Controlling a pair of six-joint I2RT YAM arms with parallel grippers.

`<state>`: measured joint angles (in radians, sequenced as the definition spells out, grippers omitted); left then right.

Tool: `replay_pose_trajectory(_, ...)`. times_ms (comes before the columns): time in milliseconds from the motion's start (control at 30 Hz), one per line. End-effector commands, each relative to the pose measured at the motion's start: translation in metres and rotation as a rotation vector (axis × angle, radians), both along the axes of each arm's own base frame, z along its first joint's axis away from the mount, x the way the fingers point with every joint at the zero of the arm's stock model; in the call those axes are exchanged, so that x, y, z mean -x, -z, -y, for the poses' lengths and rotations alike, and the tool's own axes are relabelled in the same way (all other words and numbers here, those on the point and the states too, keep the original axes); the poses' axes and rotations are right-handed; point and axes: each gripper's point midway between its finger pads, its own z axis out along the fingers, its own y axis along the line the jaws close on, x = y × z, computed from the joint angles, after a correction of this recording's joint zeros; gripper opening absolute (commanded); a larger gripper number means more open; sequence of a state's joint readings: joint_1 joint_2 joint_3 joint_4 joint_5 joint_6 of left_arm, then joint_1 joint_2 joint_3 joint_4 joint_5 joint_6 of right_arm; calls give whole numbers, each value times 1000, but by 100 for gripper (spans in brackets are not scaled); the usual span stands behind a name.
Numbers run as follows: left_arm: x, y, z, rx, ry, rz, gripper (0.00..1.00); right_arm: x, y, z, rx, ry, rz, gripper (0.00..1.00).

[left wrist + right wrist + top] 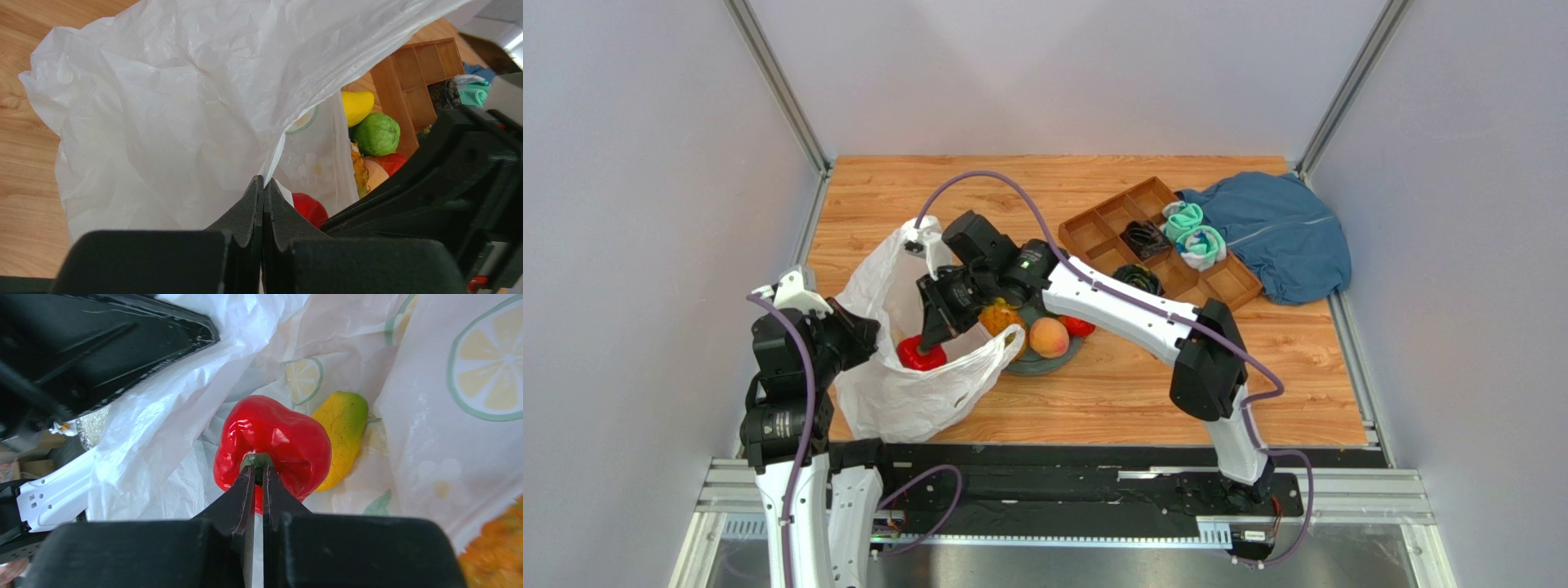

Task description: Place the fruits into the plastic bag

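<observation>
The white plastic bag (903, 395) with citrus prints lies at the left of the table with its mouth held up. My left gripper (263, 184) is shut on the bag's thin edge (172, 110). My right gripper (258, 468) is shut on the green stem of a glossy red fruit (276, 438), hanging inside the bag's mouth (918, 354). A yellow-green mango (344, 425) lies inside the bag beside it. On a grey plate (1051, 363) right of the bag sit the pineapple (1001, 319), a peach (1049, 337) and another red fruit (1078, 326). A green round fruit (377, 133) and a yellow banana (356, 105) show past the bag.
A wooden compartment tray (1100, 233) stands at the back right, holding rolled teal socks (1194, 233) and black ones. A blue cloth (1277, 233) lies beside it. The right arm's forearm (1112, 306) reaches over the plate. The left arm (787, 368) stands at the table's left edge.
</observation>
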<state>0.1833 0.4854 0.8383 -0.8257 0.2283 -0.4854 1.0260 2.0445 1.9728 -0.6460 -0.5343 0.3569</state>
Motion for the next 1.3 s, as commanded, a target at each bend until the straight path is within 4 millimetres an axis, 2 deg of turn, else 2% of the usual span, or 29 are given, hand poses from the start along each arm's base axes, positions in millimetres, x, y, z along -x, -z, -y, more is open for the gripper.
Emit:
replay_pose_trajectory(0, -2, -10, 2, 3, 10, 39, 0, 7, -24, -19, -97, -32, -27, 11)
replay_pose_trajectory(67, -2, -9, 2, 3, 11, 37, 0, 9, -16, -18, -77, -41, -28, 30)
replay_pose_trajectory(100, -2, -9, 3, 2, 13, 37, 0, 9, -13, -17, -69, -41, -29, 47)
replay_pose_trajectory(167, -2, -9, 2, 4, 11, 37, 0, 9, -13, -15, -69, -41, -22, 60)
replay_pose_trajectory(200, -2, -9, 2, 3, 11, 39, 0, 9, -12, -15, -67, -41, -19, 70)
replay_pose_trajectory(233, -2, -9, 2, 3, 11, 39, 0, 8, -13, -15, -69, -38, -14, 74)
replay_pose_trajectory(367, -3, -9, 2, 4, 11, 40, 0, 7, -18, -14, -76, -35, 1, 77)
replay_pose_trajectory(700, -2, -10, 1, -4, 9, 43, 0, 7, -27, -10, -93, -25, 24, 73)
replay_pose_trajectory(933, 0, -10, 1, -7, 8, 40, 0, -3, -70, 3, -166, 40, 112, 72)
replay_pose_trajectory(1067, 1, -11, 0, -11, 3, 40, 0, -20, -100, 24, -207, 112, 151, 72)
replay_pose_trajectory(1100, 1, -11, 0, -13, 3, 40, 0, -33, -105, 33, -208, 154, 163, 72)
replay_pose_trajectory(1133, 1, -13, 0, -15, 1, 43, 0, -39, -101, 40, -196, 178, 159, 72)
replay_pose_trajectory(1167, 2, -13, 0, -17, 2, 41, 0, -50, -114, 55, -212, 218, 175, 73)
replay_pose_trajectory(1233, 3, -15, -1, -21, -2, 44, 0, -65, -116, 76, -203, 294, 178, 74)
replay_pose_trajectory(1267, 3, -15, -1, -23, -2, 45, 0, -81, -102, 93, -168, 350, 165, 75)
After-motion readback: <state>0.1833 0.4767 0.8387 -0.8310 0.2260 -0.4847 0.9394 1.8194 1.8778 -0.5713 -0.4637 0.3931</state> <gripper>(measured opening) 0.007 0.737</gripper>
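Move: The right hand, holding the red pepper by its stem, is just inside the bag's mouth; the spot on the bag's inner floor lies about 6 cm to its left, 1 cm back and 11 cm below. The papaya already inside is some 4 cm ahead, 8 cm left and 11 cm below; outside, the pineapple is roughly 8 cm ahead, 13 cm right and 10 cm down. From the left hand, that floor spot is about 6 cm right, 3 cm back and 12 cm below. Down and slightly left, the right hand sinks only 1–2 cm deeper into the bag as its fingers spread wide and let go of the pepper's stem. It hovers there open, then draws up and out, rising some 10 cm while going right and a little forward, its fingers swinging clockwise and tipping up by around 10 degrees. The left hand keeps the bag pinched and still. ##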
